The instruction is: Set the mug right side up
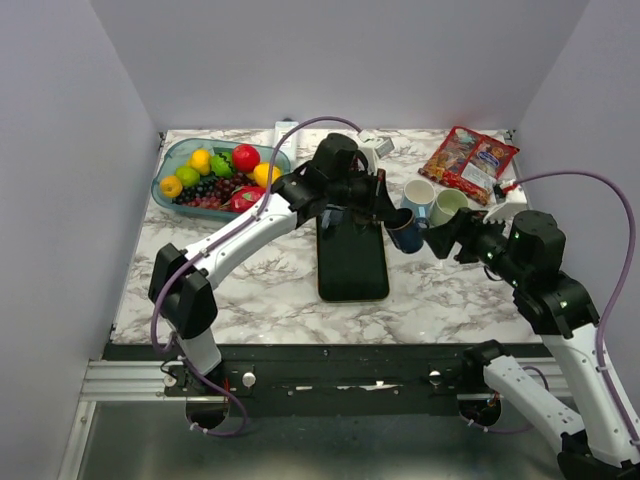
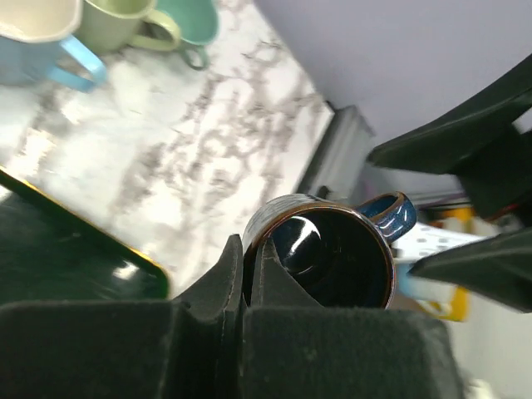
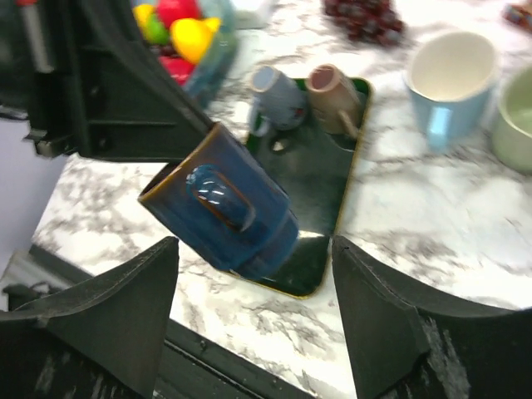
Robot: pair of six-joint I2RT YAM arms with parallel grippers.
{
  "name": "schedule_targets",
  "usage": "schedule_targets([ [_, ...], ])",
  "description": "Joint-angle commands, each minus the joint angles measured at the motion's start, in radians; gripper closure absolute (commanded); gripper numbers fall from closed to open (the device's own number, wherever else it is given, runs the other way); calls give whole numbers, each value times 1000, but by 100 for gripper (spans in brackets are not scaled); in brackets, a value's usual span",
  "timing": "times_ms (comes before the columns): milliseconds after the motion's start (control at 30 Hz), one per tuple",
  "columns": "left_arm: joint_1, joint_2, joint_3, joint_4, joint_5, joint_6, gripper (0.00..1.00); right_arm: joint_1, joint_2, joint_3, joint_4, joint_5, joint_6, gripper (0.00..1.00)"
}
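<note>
A dark blue mug (image 1: 406, 231) hangs tilted in the air by the right edge of the dark green tray (image 1: 352, 262). My left gripper (image 2: 247, 251) is shut on the mug's rim (image 2: 332, 249), with one finger inside and one outside. From the right wrist view the mug (image 3: 224, 208) lies slanted, its handle facing the camera and its mouth pointing up-left. My right gripper (image 3: 253, 307) stands open just in front of it, its fingers wide on either side and not touching it.
Two upside-down mugs, grey-blue (image 3: 278, 96) and beige (image 3: 332, 96), stand on the tray. A light blue mug (image 1: 418, 195) and a green mug (image 1: 448, 205) stand upright to the right. A fruit bowl (image 1: 168, 160) sits back left, a snack packet (image 1: 470, 160) back right.
</note>
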Motion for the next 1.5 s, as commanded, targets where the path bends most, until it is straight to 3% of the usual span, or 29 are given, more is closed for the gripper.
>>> schedule_targets([
  [0, -30, 80, 49, -80, -173, 328, 100, 5, 36, 88, -231, 300, 126, 19],
  [133, -54, 146, 65, -40, -259, 452, 100, 5, 44, 88, -307, 381, 226, 18],
  [433, -96, 356, 193, -21, -352, 701, 100, 5, 1, 71, -367, 382, 299, 18],
  [800, -110, 551, 373, -75, -449, 857, 100, 5, -7, 73, -427, 374, 339, 18],
  [1067, -102, 604, 407, -104, -472, 951, 99, 5, 27, 82, -430, 379, 339, 18],
  [1133, -96, 614, 411, -101, -454, 946, 95, 5, 36, 87, -428, 376, 336, 18],
  [1233, -82, 620, 425, -97, -434, 928, 80, 5, 53, 90, -424, 376, 328, 18],
  [1267, -81, 618, 430, -95, -426, 920, 68, 5, 56, 91, -422, 376, 326, 18],
  [1333, -74, 620, 436, -89, -425, 913, 61, 5, 70, 93, -418, 372, 325, 18],
  [1367, -71, 618, 440, -91, -425, 907, 47, 5, 73, 96, -418, 371, 326, 18],
  [1467, -44, 601, 456, -85, -383, 850, 35, 5, 90, 99, -410, 360, 337, 18],
])
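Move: My left hand already pinches the blue mug by its rim, tilted in the air. Its landing spot, bare marble beside the tray's outer right corner, lies about 10 cm ahead, 8 cm to the right and 23 cm below. From that hand the light blue mug is some 18 cm ahead and 11 right, the green mug about 17 ahead and 20 right, and the tray's middle 7 ahead and 5 left, all low on the table. From my right hand the spot is roughly 14 cm ahead, 1 left and 24 below. I plunge my left hand about 20 cm down and 13 cm forward, edging right, keeping the rim pinched while the wrist swings the fingers steeply downward to bring the mug upright. Fast at first, I ease off near the marble, then open the fingers around the rim. My right hand, already empty and open, backs off some 6 cm to the right and sinks as much, turning clockwise and tipping down. ##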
